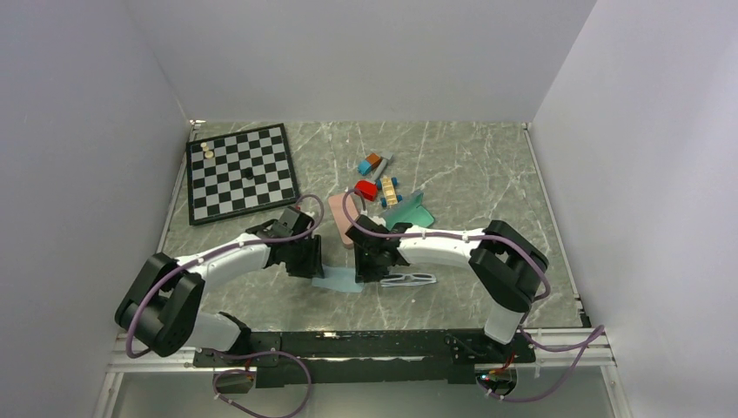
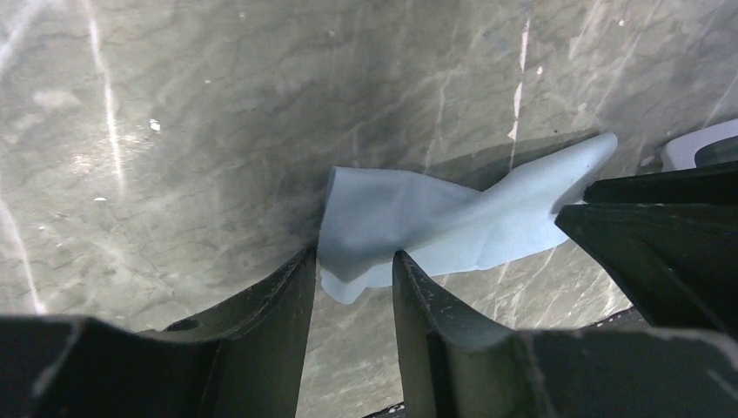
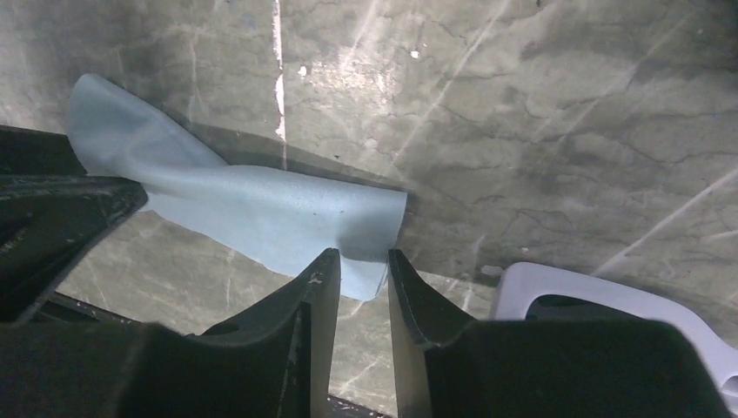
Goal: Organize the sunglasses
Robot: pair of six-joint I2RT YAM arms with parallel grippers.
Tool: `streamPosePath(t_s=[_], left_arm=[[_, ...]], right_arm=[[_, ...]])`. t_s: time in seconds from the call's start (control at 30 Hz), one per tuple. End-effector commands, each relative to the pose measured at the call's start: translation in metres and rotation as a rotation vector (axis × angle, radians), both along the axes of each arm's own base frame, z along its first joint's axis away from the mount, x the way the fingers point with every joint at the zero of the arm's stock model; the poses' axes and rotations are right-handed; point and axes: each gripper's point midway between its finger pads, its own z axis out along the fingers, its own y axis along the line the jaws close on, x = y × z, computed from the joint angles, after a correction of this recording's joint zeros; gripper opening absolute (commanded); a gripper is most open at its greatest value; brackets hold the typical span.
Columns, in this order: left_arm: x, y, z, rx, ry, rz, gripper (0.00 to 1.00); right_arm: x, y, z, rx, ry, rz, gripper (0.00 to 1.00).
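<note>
One pair of sunglasses [image 1: 409,279] with a pale white-grey frame and dark lenses lies on the table just right of my right gripper [image 1: 367,275]. Its frame shows at the lower right of the right wrist view [image 3: 557,286] and at the right edge of the left wrist view [image 2: 701,144]. A light blue cloth [image 1: 339,281] stretches between both grippers. My left gripper [image 2: 352,259] stands open, the cloth's [image 2: 435,218] near corner at its fingertips. My right gripper [image 3: 361,257] is open too, at the cloth's [image 3: 261,213] other end. In the top view my left gripper [image 1: 313,268] is beside the cloth.
A pink oblong case [image 1: 341,219] lies just behind the grippers, with a teal object [image 1: 409,211] to its right. Small coloured toys [image 1: 376,178] sit further back. A chessboard [image 1: 241,171] with a few pieces occupies the far left. White walls enclose the table.
</note>
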Motion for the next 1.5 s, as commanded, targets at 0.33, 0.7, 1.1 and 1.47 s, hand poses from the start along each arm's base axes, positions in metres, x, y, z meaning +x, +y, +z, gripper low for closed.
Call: streamPosePath(t_s=[0.33, 0.7, 1.1, 1.47], left_arm=[[-0.001, -0.011, -0.016, 0.057, 0.025, -0.028, 0.01], [0.016, -0.029, 0.04, -0.037, -0.154, 0.05, 0.0], [0.066, -0.079, 0.097, -0.244, -0.301, 0.136, 0.0], [0.086, -0.147, 0.096, -0.231, -0.294, 0.275, 0.0]], right_arm=[[0.007, -0.001, -0.007, -0.123, -0.102, 0.001, 0.1], [0.034, 0.013, 0.033, -0.072, -0.338, 0.129, 0.0], [0.08, -0.042, 0.086, -0.185, -0.515, 0.179, 0.0], [0.113, -0.105, 0.096, -0.268, -0.54, 0.268, 0.0]])
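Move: The blue cloth lies flat between the hands, with its two ends in the open fingers: its middle is about 6 cm to the right of the left hand and level with it, and some 6 cm left and 1 cm ahead of the right hand, barely below both. From the right hand, the open green case is about 14 cm ahead and 13 cm right, the pink case 17 cm ahead and 4 cm left, the white sunglasses 13 cm right and 1 cm ahead. The blue cloth is pinched at both ends, each hand shutting its fingers on its own end close to the table, the left easing about 2 cm right as it does. Both then lift it and carry it forward and right towards the green case, some 8 to 9 cm up; the right hand goes about 11 cm forward and tips its fingertips forward some 30 degrees, while the left goes mostly right, tilting less. ##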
